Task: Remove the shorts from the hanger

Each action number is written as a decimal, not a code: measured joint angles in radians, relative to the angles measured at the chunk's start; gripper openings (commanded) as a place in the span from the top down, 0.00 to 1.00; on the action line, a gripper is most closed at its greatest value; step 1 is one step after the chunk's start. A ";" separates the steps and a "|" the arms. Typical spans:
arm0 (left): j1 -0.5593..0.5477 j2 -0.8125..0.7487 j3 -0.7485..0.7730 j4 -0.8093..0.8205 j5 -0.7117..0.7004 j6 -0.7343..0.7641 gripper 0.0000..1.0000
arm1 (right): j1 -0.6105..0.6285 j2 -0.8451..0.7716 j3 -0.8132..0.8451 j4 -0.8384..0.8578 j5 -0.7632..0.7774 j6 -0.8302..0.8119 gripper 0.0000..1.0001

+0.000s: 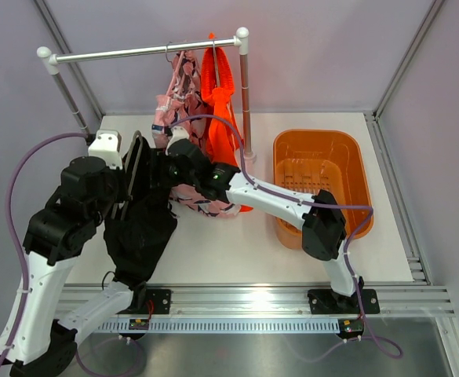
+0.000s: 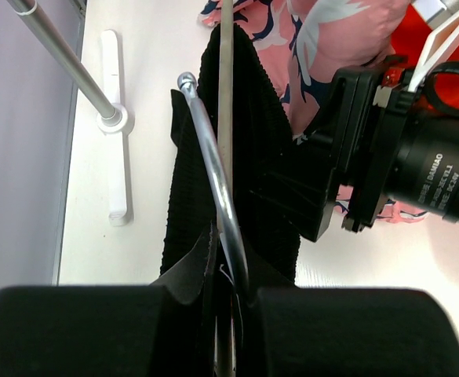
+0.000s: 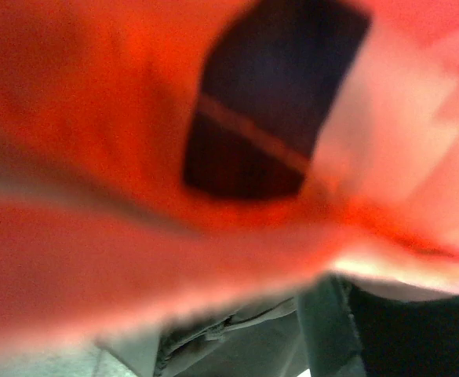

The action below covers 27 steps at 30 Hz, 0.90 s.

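Note:
The black shorts are clear of the rack, on a hanger with a metal hook. My left gripper is shut on that hanger, and the hook wire runs between its fingers. My right gripper is pressed against the black shorts from the right, with its fingertips hidden in cloth. The pink printed shorts and the orange shorts hang on the rack bar. The right wrist view is filled by blurred orange cloth, with dark cloth at the bottom.
An orange basket stands on the table at the right. The rack's right post is just behind my right arm. Its left post and white foot are left of the hanger.

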 measured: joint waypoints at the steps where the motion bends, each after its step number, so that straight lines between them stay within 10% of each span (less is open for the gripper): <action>1: 0.000 -0.002 0.000 -0.002 0.000 0.000 1.00 | 0.005 0.000 0.000 0.000 0.000 0.006 0.42; 9: 0.000 -0.022 0.000 -0.014 0.008 0.000 1.00 | 0.011 0.011 0.034 -0.006 0.014 0.032 1.00; 27: 0.000 -0.095 0.030 0.071 0.063 -0.010 1.00 | 0.023 0.022 0.064 -0.062 0.074 -0.016 1.00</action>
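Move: The shorts' upper part hangs from the hanger that the left hand already grips, about 5 cm ahead, 6 cm right and 8 cm below it. The right hand's open fingers are already at that cloth, its middle some 3 cm to their left and about level in height. From the right hand, the patterned garment is roughly 8 cm ahead and 7 cm right, and the orange garment 10 cm ahead and 16 cm right. Right fingers shut on the shorts and hold; left draws the hanger back 2 cm, then lifts it about 4. ##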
